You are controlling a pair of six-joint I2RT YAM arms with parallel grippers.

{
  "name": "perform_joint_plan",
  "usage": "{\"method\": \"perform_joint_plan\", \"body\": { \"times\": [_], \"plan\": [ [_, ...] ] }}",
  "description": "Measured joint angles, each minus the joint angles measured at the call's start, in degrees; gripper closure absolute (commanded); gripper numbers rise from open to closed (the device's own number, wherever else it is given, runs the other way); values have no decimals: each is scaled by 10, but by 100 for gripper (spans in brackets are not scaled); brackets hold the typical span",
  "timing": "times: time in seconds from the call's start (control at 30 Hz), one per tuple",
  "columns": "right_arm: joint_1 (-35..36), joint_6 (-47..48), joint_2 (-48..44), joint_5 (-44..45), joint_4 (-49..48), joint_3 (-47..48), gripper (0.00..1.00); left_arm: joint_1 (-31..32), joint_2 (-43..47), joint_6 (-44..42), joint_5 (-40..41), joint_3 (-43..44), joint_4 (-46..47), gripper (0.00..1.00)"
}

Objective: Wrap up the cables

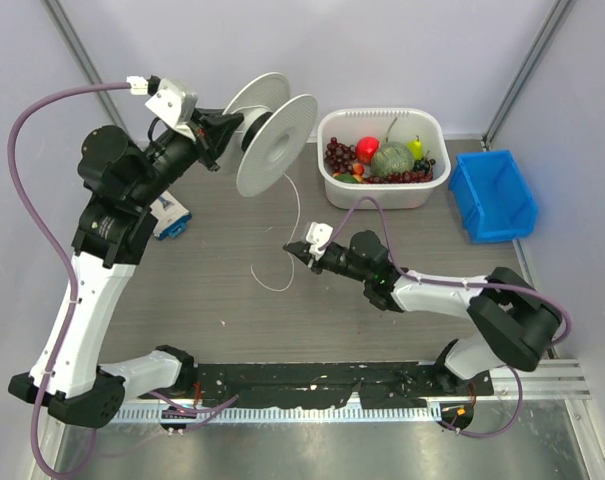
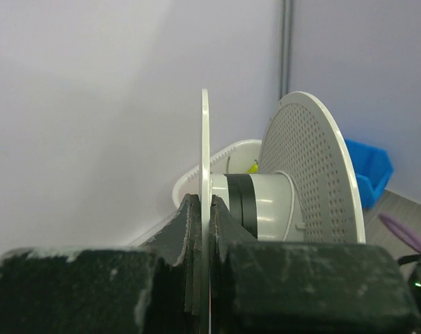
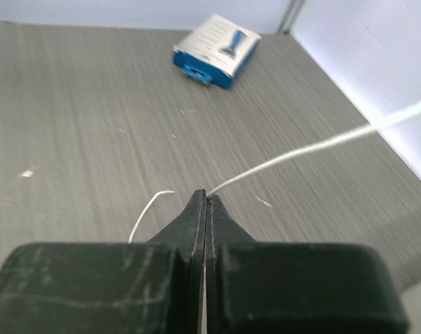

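Observation:
My left gripper is raised at the back left and is shut on the near flange of a translucent white spool, which it holds on edge above the table. The perforated far flange stands to the right of the hub. The cable, a thin white cord, hangs from the spool down to my right gripper, low over the table's middle. In the right wrist view the right gripper is shut on the cable. A loose curl of the cable lies on the table beyond it.
A white basket holding fruit stands at the back right, with a blue bin beside it. A small blue and white box lies by the left arm, and it shows in the right wrist view as the box. Purple hoses run along both arms.

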State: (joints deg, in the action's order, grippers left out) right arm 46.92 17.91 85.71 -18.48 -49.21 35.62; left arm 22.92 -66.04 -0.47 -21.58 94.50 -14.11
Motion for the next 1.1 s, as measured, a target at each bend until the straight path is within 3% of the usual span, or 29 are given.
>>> {"method": "perform_joint_plan", "body": {
  "times": [0.33, 0.67, 0.83, 1.1],
  "plan": [
    [138, -3, -81, 12, 242, 138, 99, 0, 2, -13, 84, -61, 2, 100],
    [139, 2, -28, 2, 407, 325, 99, 3, 9, -17, 101, -105, 1, 100],
    [139, 0, -19, -14, 419, 327, 99, 4, 14, -14, 111, -106, 2, 100],
    [139, 16, -4, -31, 404, 235, 99, 4, 16, 21, 126, -92, -3, 100]
  ]
}}
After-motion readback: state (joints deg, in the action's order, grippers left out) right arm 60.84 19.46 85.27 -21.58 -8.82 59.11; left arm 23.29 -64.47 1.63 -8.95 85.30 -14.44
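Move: The spool, its near flange already in the left fingers, has its middle about 8 cm to that hand's right, 3 cm ahead and a touch higher. From the right hand, already pinching the cable, it hangs some 37 cm up, about 4 cm ahead and 3 cm left. Down on the table, the cable's loose end is about 10 cm left and 2 cm ahead of the right hand, the fork box 33 cm left and 12 cm ahead, the fruit basket 22 cm right and 27 cm ahead. Keep the cable pinched in the right gripper and sweep it back and left, about 8 cm each way, while rising some 12 cm, then sink about 9 cm behind the spool, turning slightly counter-clockwise. Meanwhile lower the left gripper some 6 cm and ease it forward, flange still held, swinging the spool about 10 degrees counter-clockwise. ##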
